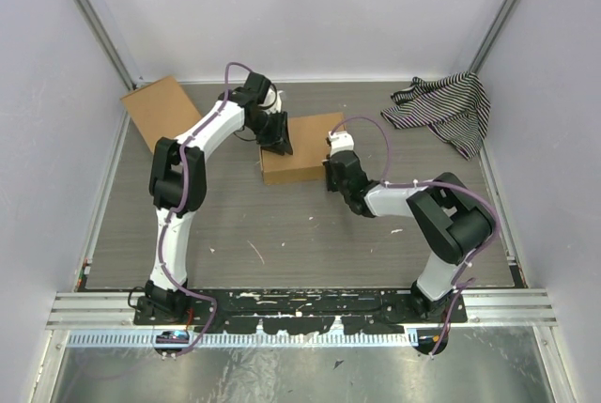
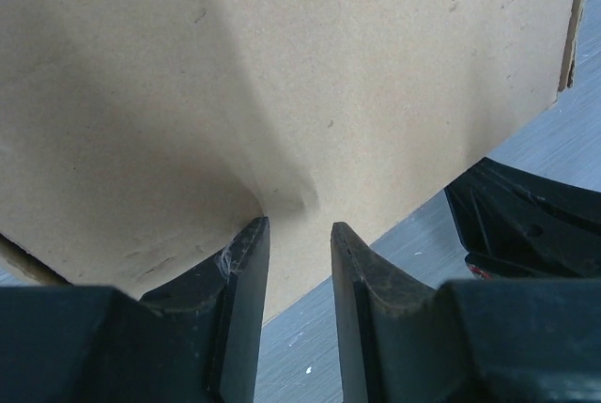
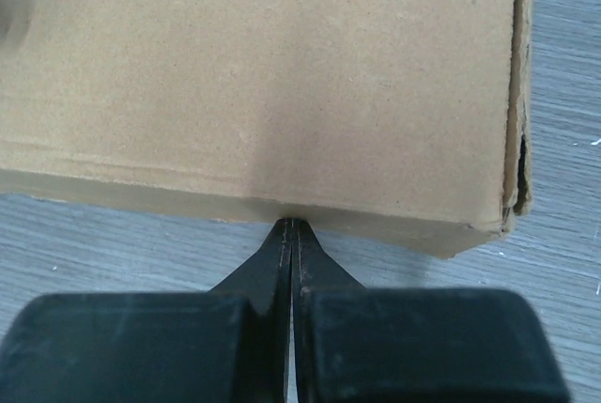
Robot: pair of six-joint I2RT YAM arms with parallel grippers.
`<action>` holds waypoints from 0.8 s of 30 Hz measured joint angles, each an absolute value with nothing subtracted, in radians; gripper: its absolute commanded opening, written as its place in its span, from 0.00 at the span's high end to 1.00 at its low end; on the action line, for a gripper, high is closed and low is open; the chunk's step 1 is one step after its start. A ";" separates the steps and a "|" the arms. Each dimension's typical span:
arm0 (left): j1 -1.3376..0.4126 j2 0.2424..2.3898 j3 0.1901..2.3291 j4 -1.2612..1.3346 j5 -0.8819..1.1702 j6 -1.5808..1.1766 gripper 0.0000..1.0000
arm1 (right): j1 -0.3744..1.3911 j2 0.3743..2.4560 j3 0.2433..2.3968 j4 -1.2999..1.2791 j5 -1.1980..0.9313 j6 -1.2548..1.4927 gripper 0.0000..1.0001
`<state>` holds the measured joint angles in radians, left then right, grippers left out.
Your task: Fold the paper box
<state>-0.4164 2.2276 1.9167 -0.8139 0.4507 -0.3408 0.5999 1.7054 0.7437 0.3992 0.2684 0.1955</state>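
The paper box point(image 1: 302, 148) lies folded shut as a flat brown carton in the middle of the table. My left gripper point(image 1: 279, 143) stands over its left part. In the left wrist view the left gripper point(image 2: 299, 224) has its fingers a little apart, tips pressed onto the box's top panel point(image 2: 282, 74), which is dented there; nothing is between them. My right gripper point(image 1: 331, 169) is at the box's right side. In the right wrist view the right gripper point(image 3: 293, 223) is shut and empty, its tips touching the box's lower side edge point(image 3: 263, 93).
A smaller plain cardboard rectangle point(image 1: 160, 110) leans at the back left corner. A black-and-white striped cloth point(image 1: 445, 106) lies at the back right. White walls close in three sides. The right arm's black gripper body point(image 2: 526, 224) shows in the left wrist view.
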 measured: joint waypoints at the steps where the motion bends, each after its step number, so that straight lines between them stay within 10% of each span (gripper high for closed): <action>1: -0.416 2.228 1.917 -0.813 0.451 -0.341 0.60 | 0.600 1.713 0.748 0.404 0.270 0.199 0.99; 15: -0.427 2.217 1.946 -0.838 0.427 -0.314 0.45 | 0.598 1.568 0.746 0.363 0.202 0.216 0.99; 24: -0.405 2.049 1.894 -0.841 0.313 -0.338 0.26 | 0.507 1.370 0.857 0.150 0.261 0.210 0.62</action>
<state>-0.4049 2.0491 1.8942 -0.8406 0.3130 -0.3382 0.5068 1.3697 0.8570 0.1497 0.2607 0.2096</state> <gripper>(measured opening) 0.688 0.280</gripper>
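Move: The closed paper box has its middle about 8 cm ahead and 6 cm to the left of the right hand, and 2 cm below it, with the shut fingertips at its front edge. From the left hand, the box's middle is some 2 cm ahead, 5 cm right and 4 cm below. The striped cloth lies roughly 17 cm ahead and 29 cm right of the right hand. Both hands lift off the box, fingers opening: right up about 14 cm, left up 6 cm and slightly left. ##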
